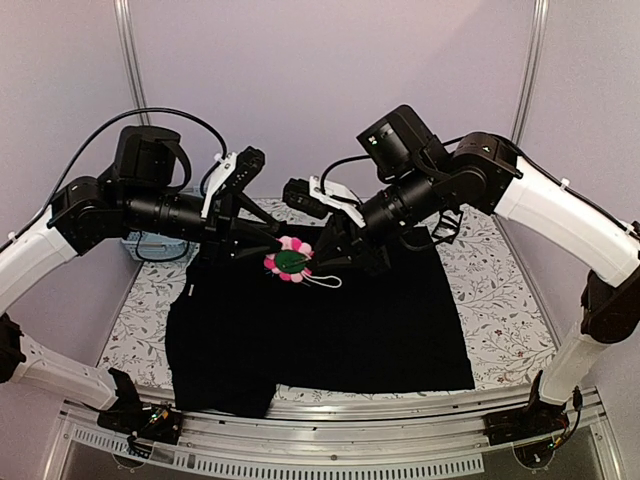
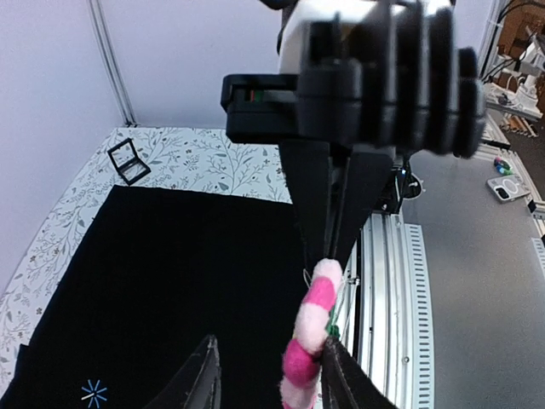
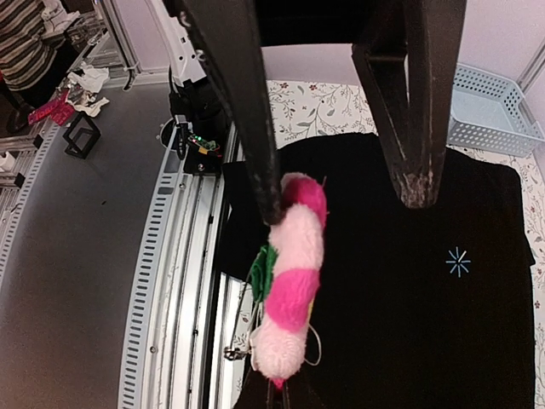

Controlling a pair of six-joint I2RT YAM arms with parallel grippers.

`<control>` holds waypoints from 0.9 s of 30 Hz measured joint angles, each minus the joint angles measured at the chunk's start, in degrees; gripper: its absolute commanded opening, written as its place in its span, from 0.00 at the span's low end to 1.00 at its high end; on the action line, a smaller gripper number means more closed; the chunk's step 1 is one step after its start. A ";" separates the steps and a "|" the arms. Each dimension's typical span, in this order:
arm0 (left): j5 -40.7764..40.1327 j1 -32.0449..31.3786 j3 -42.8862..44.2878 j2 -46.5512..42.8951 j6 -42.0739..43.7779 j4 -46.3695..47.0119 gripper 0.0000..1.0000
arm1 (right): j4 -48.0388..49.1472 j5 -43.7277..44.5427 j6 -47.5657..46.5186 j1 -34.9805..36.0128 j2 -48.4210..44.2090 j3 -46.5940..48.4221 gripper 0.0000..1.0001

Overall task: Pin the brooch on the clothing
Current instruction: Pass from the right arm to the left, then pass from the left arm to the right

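Observation:
The brooch (image 1: 288, 262), pink-petalled with a green centre, hangs in the air over the far part of the clothing (image 1: 350, 330), a black shirt spread on the table. My right gripper (image 1: 312, 262) is shut on the brooch's edge. In the left wrist view its closed fingers (image 2: 328, 230) pinch the top of the brooch (image 2: 313, 332). My left gripper (image 2: 269, 341) is open around the brooch: its right finger (image 2: 341, 379) touches the petals and its left finger (image 2: 203, 379) stands apart. In the right wrist view the brooch (image 3: 294, 281) shows edge-on with a metal pin (image 3: 230, 351) hanging from it.
A light-blue star emblem (image 3: 457, 262) marks the shirt's chest. A pale blue basket (image 3: 494, 111) stands by the table's far left corner. A small black stand (image 2: 129, 161) sits on the flowered tablecloth (image 2: 196, 166) beyond the shirt. The slotted metal rail (image 1: 330, 462) runs along the near edge.

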 measured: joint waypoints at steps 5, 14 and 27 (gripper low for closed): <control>0.59 -0.17 0.04 0.72 0.52 -0.79 0.34 | 0.22 -0.35 -1.29 0.48 0.00 0.11 0.00; 3.48 -0.39 0.02 0.33 1.75 -0.98 0.00 | 1.05 -0.28 -2.49 0.52 -0.07 0.02 0.16; 7.54 8.55 -12.85 -9.44 -18.82 22.95 0.00 | 53.79 2.80 8.96 0.39 -22.29 -43.87 0.96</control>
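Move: Between the two grippers, high over the black clothing, the brooch is still held by the right hand; its middle lies about 3 cm left and 2 cm below that hand. From the left hand, half open around its edge, the brooch's middle is about 2 cm right, 1 cm back and 2 cm below. The blue star mark on the clothing is some 22 cm ahead, 4 cm left and 34 cm below the left hand. Easing about 1.5 cm back and slightly down, the left hand shuts its fingers on the brooch's edge while the right hand holds nearly still. The right fingers then open wide and come off, backing about 2 cm right before rising, fingertips tilting up nearly 30 degrees. The left keeps its pinch and lifts the brooch some 4 cm, also going left and forward, its fingertips tilting up about 20 degrees. ##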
